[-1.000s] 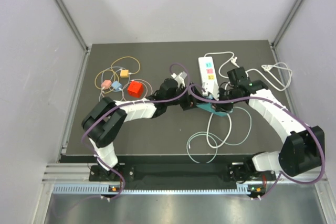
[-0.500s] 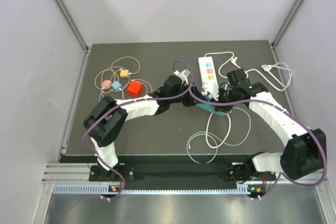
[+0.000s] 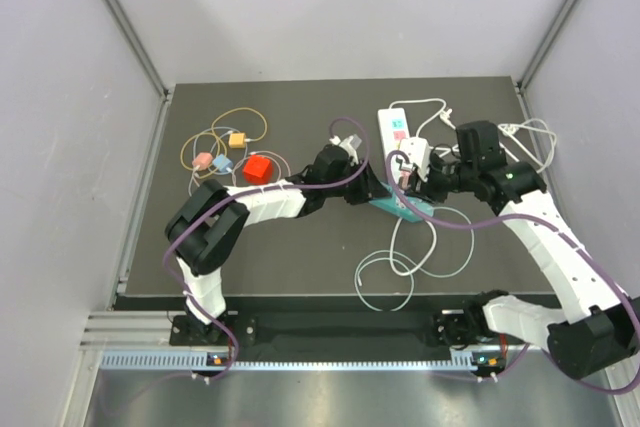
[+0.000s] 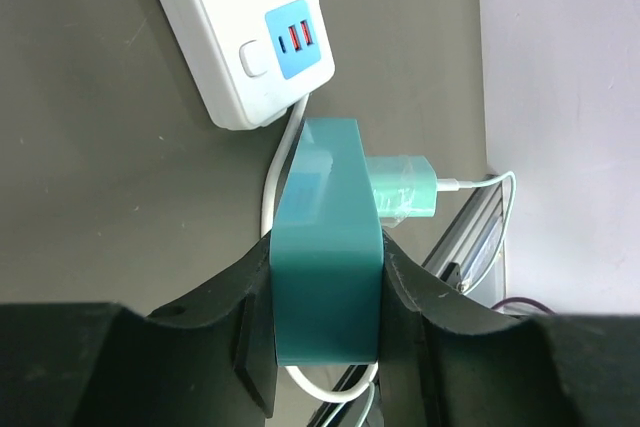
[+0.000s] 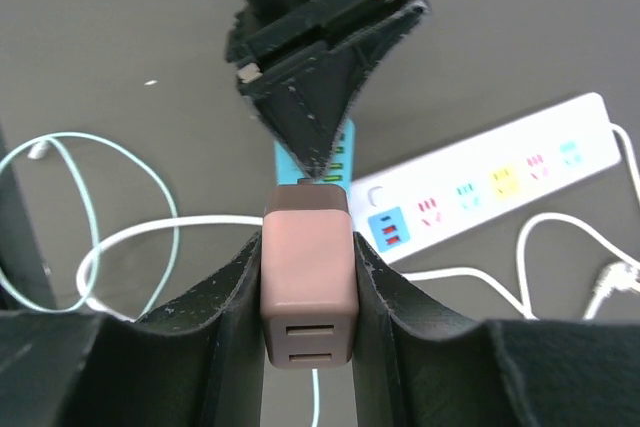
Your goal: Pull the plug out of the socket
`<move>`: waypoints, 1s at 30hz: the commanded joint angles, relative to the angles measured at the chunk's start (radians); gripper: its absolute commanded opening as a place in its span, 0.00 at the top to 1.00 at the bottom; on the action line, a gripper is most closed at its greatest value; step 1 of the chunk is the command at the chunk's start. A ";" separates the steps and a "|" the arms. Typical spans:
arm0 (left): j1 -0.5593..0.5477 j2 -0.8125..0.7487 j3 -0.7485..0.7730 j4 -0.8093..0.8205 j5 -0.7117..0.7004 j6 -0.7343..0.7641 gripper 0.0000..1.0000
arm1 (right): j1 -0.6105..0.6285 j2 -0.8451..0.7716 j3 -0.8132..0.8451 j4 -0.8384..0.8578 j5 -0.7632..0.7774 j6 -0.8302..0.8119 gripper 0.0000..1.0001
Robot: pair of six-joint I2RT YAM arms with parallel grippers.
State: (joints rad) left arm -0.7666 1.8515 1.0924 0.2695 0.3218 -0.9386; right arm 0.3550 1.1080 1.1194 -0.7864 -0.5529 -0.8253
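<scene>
My left gripper (image 3: 372, 190) is shut on a teal socket block (image 3: 398, 209) held a little above the dark table. In the left wrist view the block (image 4: 325, 247) sits clamped between both fingers, with a mint-green plug (image 4: 402, 187) and its cable still in its side. My right gripper (image 3: 418, 175) is shut on a pink plug (image 3: 413, 160). In the right wrist view the pink plug (image 5: 305, 277) is squeezed between the fingers, apart from the teal socket (image 5: 330, 162) that shows beyond it under the left gripper (image 5: 320, 47).
A white power strip (image 3: 396, 132) lies just behind the socket and also shows in both wrist views (image 4: 250, 37) (image 5: 490, 187). White and mint cables (image 3: 400, 267) loop in front. More white cable (image 3: 525, 137) lies at right. A red cube (image 3: 258, 169) and coloured cords (image 3: 222, 147) lie at left.
My right arm has risen, taking the pink plug away from the teal socket. My left gripper has closed on the socket, nearly still.
</scene>
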 commanded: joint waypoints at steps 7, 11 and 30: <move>0.006 -0.038 0.064 0.045 0.082 0.032 1.00 | -0.004 -0.034 -0.033 -0.036 -0.176 -0.029 1.00; 0.015 -0.035 0.090 0.057 0.106 0.020 1.00 | 0.010 -0.045 -0.056 -0.109 -0.222 -0.121 1.00; 0.067 -0.060 0.382 -0.038 0.145 -0.120 1.00 | 0.671 0.258 -0.055 0.326 0.659 -0.026 1.00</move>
State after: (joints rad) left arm -0.7197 1.8580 1.4208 0.1886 0.4713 -0.9997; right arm 0.9298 1.3098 1.0271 -0.7166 -0.1783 -0.9356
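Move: My right hand already holds the pink plug, free of the teal socket, whose middle lies about 3 cm to its left, 2 cm ahead and 12 cm below. White cable loops lie some 9 cm back, 4 cm left and 21 cm below it. My left hand grips one end of the teal socket, its middle about 5 cm right, 3 cm back and 2 cm lower; the power strip's middle is roughly 14 cm ahead of this hand, 6 cm right and 9 cm below. I carry the pink plug away from the teal socket with my right hand, first back about 9 cm and sinking, then on to the left and down with a slight return forward, swinging the wrist some 25 degrees counter-clockwise and then rolling its left side down. My left hand keeps its grip on the socket and, after a slow start, lifts it about 13 cm, drifting slightly forward and right. Both grippers stay shut on what they hold. ##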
